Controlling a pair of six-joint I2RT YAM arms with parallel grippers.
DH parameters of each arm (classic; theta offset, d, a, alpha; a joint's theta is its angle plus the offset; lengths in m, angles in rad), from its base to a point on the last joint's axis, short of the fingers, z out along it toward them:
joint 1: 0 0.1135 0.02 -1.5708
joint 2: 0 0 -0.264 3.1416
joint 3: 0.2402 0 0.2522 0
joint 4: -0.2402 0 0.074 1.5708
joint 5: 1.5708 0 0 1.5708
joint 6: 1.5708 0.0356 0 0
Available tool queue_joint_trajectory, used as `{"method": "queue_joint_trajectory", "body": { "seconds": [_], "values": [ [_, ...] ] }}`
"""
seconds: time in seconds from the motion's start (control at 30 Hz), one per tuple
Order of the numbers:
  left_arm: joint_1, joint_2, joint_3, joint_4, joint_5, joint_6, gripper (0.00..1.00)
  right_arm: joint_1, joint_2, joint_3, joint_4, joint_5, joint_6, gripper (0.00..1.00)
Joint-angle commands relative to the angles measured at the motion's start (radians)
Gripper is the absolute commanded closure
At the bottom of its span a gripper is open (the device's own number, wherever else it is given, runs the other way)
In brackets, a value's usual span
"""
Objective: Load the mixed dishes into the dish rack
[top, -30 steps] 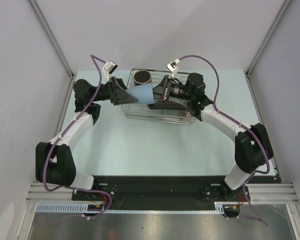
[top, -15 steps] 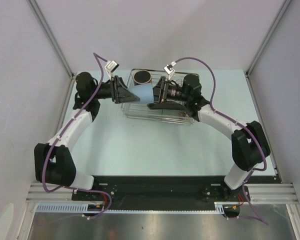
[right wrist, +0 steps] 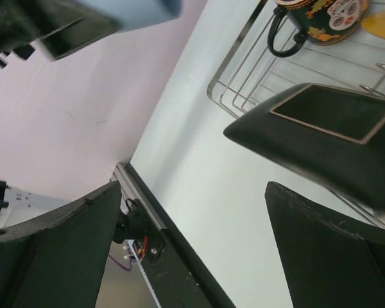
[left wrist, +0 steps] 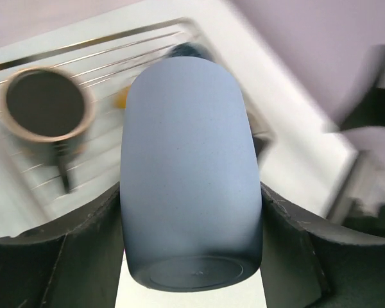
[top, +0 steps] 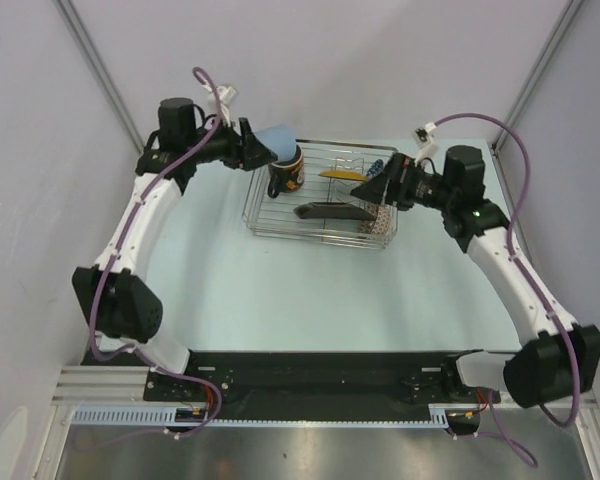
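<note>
My left gripper (top: 263, 150) is shut on the small light-blue cup (top: 277, 137) and holds it in the air over the back left corner of the silver wire dish rack (top: 315, 232). In the left wrist view the cup (left wrist: 189, 167) fills the space between the fingers (left wrist: 83, 250). The skull-print mug (top: 285, 172) stands in the rack below it. A yellow plate (top: 338, 174) and the dark square plate (top: 330, 211) lie in the rack. My right gripper (top: 368, 190) is open and empty over the rack's right part. The bowls are hard to make out.
A patterned dish (top: 380, 216) shows at the rack's right end under my right arm. The right wrist view shows the mug (right wrist: 321, 19), the square plate (right wrist: 321, 131), the rack's wire edge (right wrist: 234, 70) and the table's black front rail (right wrist: 173, 256). Walls close in behind.
My left arm has lifted the cup up and back to the left. My right gripper has drawn away from the cup to the right, uncovering the mug and plates.
</note>
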Motion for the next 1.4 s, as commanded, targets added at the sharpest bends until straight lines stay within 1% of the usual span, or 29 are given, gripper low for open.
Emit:
{"method": "queue_joint_trajectory", "body": {
  "seconds": [0.0, 0.2, 0.53, 0.73, 0.83, 1.0, 1.13, 1.27, 1.37],
  "values": [
    [-0.046, 0.145, 0.085, -0.222, -0.38, 0.296, 1.0, -0.03, -0.171, -0.033, -0.152, 0.055, -0.09, 0.0],
    [-0.097, 0.278, 0.126, -0.247, -0.457, 0.385, 1.0, -0.047, -0.263, -0.093, -0.19, 0.079, -0.082, 0.0],
    [-0.147, 0.327, 0.094, -0.259, -0.572, 0.475, 1.0, -0.076, -0.287, -0.117, -0.176, 0.056, -0.065, 0.0],
    [-0.183, 0.373, 0.109, -0.279, -0.679, 0.544, 1.0, -0.081, -0.287, -0.117, -0.167, 0.049, -0.054, 0.0],
    [-0.187, 0.393, 0.122, -0.314, -0.684, 0.563, 1.0, -0.081, -0.287, -0.12, -0.166, 0.049, -0.054, 0.0],
    [-0.198, 0.369, 0.092, -0.313, -0.663, 0.587, 1.0, -0.081, -0.286, -0.142, -0.152, 0.042, -0.044, 0.0],
    [-0.203, 0.363, 0.082, -0.321, -0.672, 0.618, 1.0, -0.081, -0.289, -0.162, -0.133, 0.038, -0.033, 0.0],
    [-0.204, 0.369, 0.086, -0.34, -0.683, 0.638, 1.0, -0.079, -0.294, -0.179, -0.115, 0.033, -0.024, 0.0],
    [-0.209, 0.396, 0.127, -0.388, -0.701, 0.664, 1.0, -0.081, -0.297, -0.191, -0.112, 0.033, -0.019, 0.0]
  ]
}}
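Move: The left hand holds the blue cup high over the left end of the rack. The open spot in its near left corner lies about 4 cm ahead, 2 cm left and 25 cm below. The decorated mug stands about 9 cm beyond that spot and level with it sideways; the dark square plate's middle is some 12 cm to the spot's right. From the right hand, the spot lies roughly 10 cm ahead, 16 cm left and 22 cm below. Keeping its grip on the blue cup, the left hand swings forward about 5 cm and drops quickly by some 20 cm, then eases down a little farther into the rack's near left corner, between mug and dark plate, while rolling about 50 degrees from pointing sideways to steeply down. The right hand, empty and wide open, draws back and to its right by about 5 cm each, away from the rack's left end. ##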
